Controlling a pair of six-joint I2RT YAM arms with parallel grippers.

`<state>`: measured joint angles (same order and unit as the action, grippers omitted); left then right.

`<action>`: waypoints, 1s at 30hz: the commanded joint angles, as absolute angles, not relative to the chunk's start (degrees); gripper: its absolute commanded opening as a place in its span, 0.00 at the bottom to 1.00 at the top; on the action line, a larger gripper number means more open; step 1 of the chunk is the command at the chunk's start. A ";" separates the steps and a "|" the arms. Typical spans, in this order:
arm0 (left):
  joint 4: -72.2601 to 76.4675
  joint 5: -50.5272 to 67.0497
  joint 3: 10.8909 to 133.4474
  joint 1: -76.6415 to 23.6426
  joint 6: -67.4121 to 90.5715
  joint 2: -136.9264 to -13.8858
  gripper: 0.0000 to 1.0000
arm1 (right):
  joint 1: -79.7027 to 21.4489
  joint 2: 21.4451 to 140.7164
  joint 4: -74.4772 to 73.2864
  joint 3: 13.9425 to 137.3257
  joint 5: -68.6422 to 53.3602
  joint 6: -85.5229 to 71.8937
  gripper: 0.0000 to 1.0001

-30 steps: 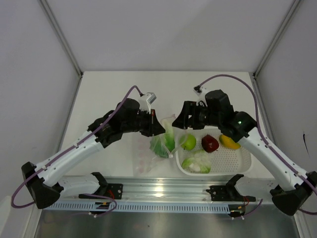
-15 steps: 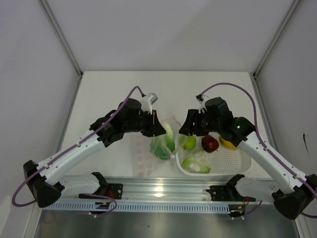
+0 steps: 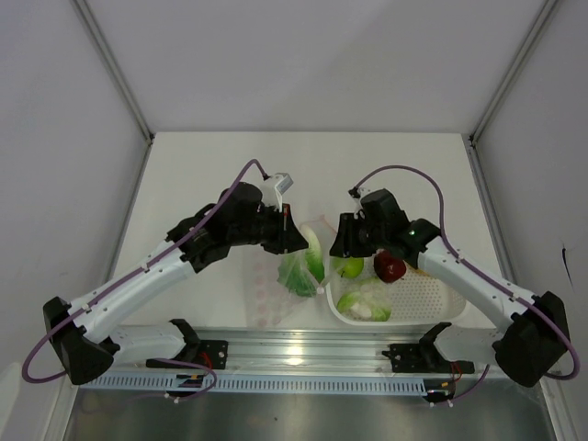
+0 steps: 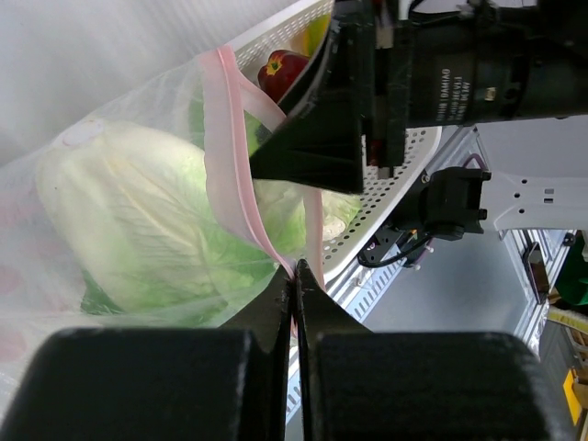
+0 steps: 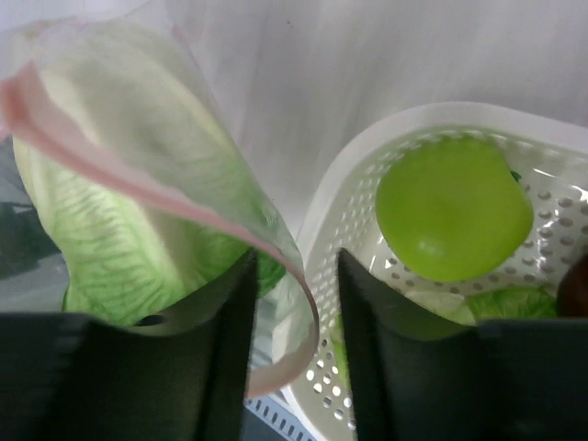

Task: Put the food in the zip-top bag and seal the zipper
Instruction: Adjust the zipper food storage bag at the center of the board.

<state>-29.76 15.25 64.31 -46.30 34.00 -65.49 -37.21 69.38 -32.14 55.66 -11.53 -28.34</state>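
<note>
The clear zip-top bag (image 3: pixel 292 276) hangs by its mouth beside the basket, with the green lettuce (image 4: pixel 156 230) inside it. My left gripper (image 3: pixel 294 241) is shut on the pink zipper (image 4: pixel 241 184) strip at one side of the mouth. The right gripper (image 5: pixel 294 303) is open and straddles the opposite pink rim (image 5: pixel 138 188), which curls between its fingers without being pinched. A green apple (image 5: pixel 455 207), a dark red apple (image 3: pixel 390 266) and a white-green cauliflower (image 3: pixel 365 301) lie in the basket. The right arm hides the yellow fruit in the top view.
The white perforated basket (image 3: pixel 432 308) sits at the right front, its left rim (image 5: pixel 363 161) touching the bag. An aluminium rail (image 3: pixel 294 354) runs along the table's near edge. White walls close the back and both sides.
The right gripper has come almost straight down to the bag's mouth, its jaws narrowing around the rim. The left gripper and bag have stayed put.
</note>
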 commanded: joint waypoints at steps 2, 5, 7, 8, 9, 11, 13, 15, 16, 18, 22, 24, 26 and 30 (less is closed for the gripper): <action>-28.47 15.82 66.27 -45.70 32.96 -63.72 0.01 | -36.91 72.24 -24.26 56.60 -12.57 -27.07 0.13; -29.87 14.60 66.62 -45.62 32.35 -62.93 0.01 | -37.79 73.04 -27.58 62.30 -11.87 -27.25 0.00; -30.32 13.54 66.71 -45.62 31.73 -61.97 0.01 | -39.28 72.60 -30.05 66.25 -9.76 -26.54 0.00; -31.11 12.58 67.14 -45.62 31.55 -61.18 0.01 | -40.51 72.25 -32.32 70.45 -9.67 -26.54 0.00; -31.55 12.39 67.41 -45.62 31.29 -60.91 0.01 | -40.95 72.25 -33.47 72.49 -10.10 -26.98 0.00; -32.08 12.13 67.94 -45.62 31.20 -60.12 0.00 | -41.39 72.86 -36.64 77.84 -11.16 -27.94 0.00; -31.64 12.30 67.76 -45.62 31.73 -59.68 0.01 | -42.53 73.91 -37.88 79.97 -12.04 -29.18 0.00; -30.59 11.96 66.28 -45.62 32.16 -59.59 0.01 | -44.46 74.79 -37.45 80.25 -11.69 -29.27 0.00; -30.50 11.69 64.79 -45.62 32.34 -59.76 0.00 | -44.73 75.23 -36.83 79.81 -11.43 -29.44 0.00; -30.41 11.51 63.99 -45.35 32.69 -60.55 0.01 | -44.91 77.59 -37.35 79.02 -10.73 -29.71 0.00; -32.41 9.41 64.23 -44.04 32.08 -60.12 0.01 | -45.96 80.59 -41.29 82.87 -7.13 -27.26 0.00; -33.75 8.62 66.08 -43.77 31.56 -57.94 0.01 | -46.40 81.21 -44.28 88.38 -6.68 -26.37 0.00; -36.03 8.09 70.92 -43.77 31.20 -56.35 0.01 | -47.02 81.30 -46.05 92.44 -6.33 -25.76 0.00; -38.41 7.38 75.59 -43.77 31.99 -53.27 0.01 | -48.95 81.12 -49.13 99.92 -6.68 -27.33 0.00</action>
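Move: Just at the right hand's half-open fingers, about 1 cm ahead and 1 cm to the left, is the free side of the zipper bag's pink rim; the lettuce in the bag lies some 9 cm left and 8 cm below. The green apple is about 4 cm right, 2 cm ahead and 12 cm lower. From the left hand, still holding the rim's other side, that free side is some 8 cm right, 4 cm ahead and 9 cm below. Easing about a centimetre forward and left, the right fingers shut on the free side of the pink rim, then carry it up and left, bobbing: up some 13 cm, down about 5, up again, ending 8 cm farther left. The left hand keeps its pinch and bobs smaller, finishing about 5 cm up and 4 to 5 cm left. ##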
